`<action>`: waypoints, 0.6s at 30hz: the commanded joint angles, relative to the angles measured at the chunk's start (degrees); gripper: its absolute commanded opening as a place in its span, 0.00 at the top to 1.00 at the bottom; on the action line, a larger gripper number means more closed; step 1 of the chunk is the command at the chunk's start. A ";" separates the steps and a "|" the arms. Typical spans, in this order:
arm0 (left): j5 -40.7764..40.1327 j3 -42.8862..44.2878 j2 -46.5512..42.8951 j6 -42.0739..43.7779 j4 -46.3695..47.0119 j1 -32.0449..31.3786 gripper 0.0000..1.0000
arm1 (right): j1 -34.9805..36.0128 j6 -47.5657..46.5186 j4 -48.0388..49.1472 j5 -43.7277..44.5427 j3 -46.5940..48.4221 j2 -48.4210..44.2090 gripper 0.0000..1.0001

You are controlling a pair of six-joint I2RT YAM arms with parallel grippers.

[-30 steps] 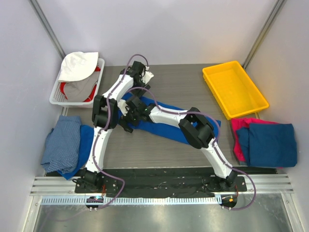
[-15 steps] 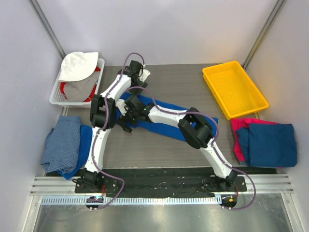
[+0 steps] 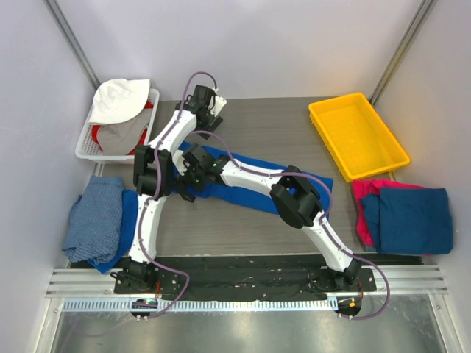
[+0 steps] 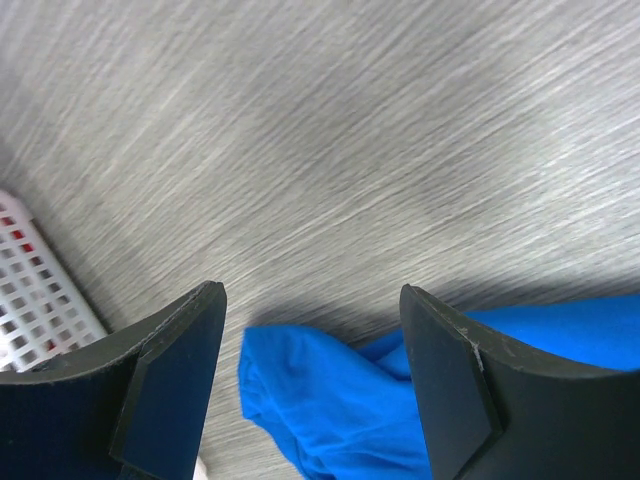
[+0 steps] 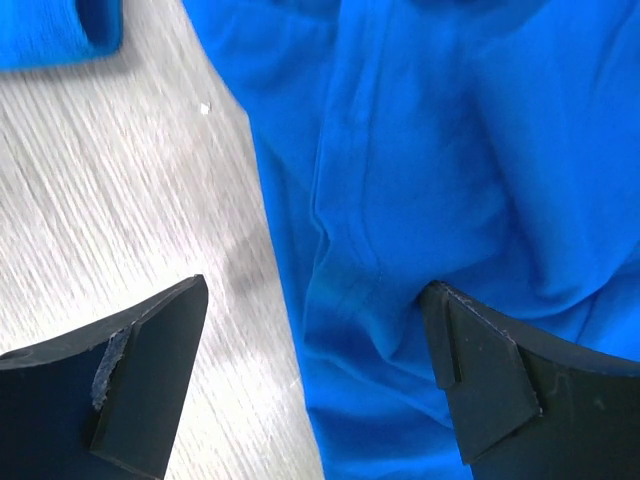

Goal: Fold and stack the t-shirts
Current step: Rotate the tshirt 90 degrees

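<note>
A royal blue t-shirt [image 3: 254,175] lies rumpled in a long band across the middle of the table. Its far left corner [image 4: 320,400] shows between and below the fingers of my left gripper [image 4: 310,300], which hovers open above it at the back of the table [image 3: 212,114]. My right gripper [image 5: 312,290] is open too, low over the shirt's near left edge [image 5: 400,200], one finger over bare table and the other over cloth. In the top view the right gripper [image 3: 188,180] sits at the shirt's left end. Neither gripper holds anything.
A white basket [image 3: 87,151] of white, grey and red clothes stands at the back left. A yellow tray [image 3: 357,132] is at the back right. Folded dark blue [image 3: 412,219] and magenta pink [image 3: 362,197] shirts lie at the right. Blue cloths [image 3: 99,220] lie at the left.
My left gripper has drawn back and left, away from the shirt's corner. The right gripper has shifted slightly left along the shirt's end. The shirt has hardly moved.
</note>
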 commanded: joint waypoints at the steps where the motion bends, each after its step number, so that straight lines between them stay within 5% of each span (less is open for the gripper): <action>1: -1.95 1.30 -6.00 -0.29 3.03 0.33 0.25 | 0.39 -1.25 0.65 3.53 5.44 0.74 0.04; 18: -1.51 -4.57 -16.63 -0.91 -1.36 0.86 0.24 | -2.07 -6.09 0.21 19.00 -1.76 -12.43 0.02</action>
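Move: The t-shirt lies folded in a long strip. Its far left corner is about 5 cm back, 2 cm left and 5 cm below the open left gripper, with the white basket some 23 cm left, level fore and aft and 2 cm lower. From the open right gripper, the t-shirt's left end is roughly 4 cm ahead, 1 cm left and 2 cm down; the folded cloth stack is about 27 cm left, 13 cm back. Lift the left gripper nearly straight up, about 12 cm, away from the t-shirt's far left corner, tipping its fingers slightly outward as it rises. Bring the right gripper forward over the t-shirt's left end and up, about 4 cm each way, swinging its fingers forward some 10 degrees and veering a little right late on. Keep both grippers open and empty. ##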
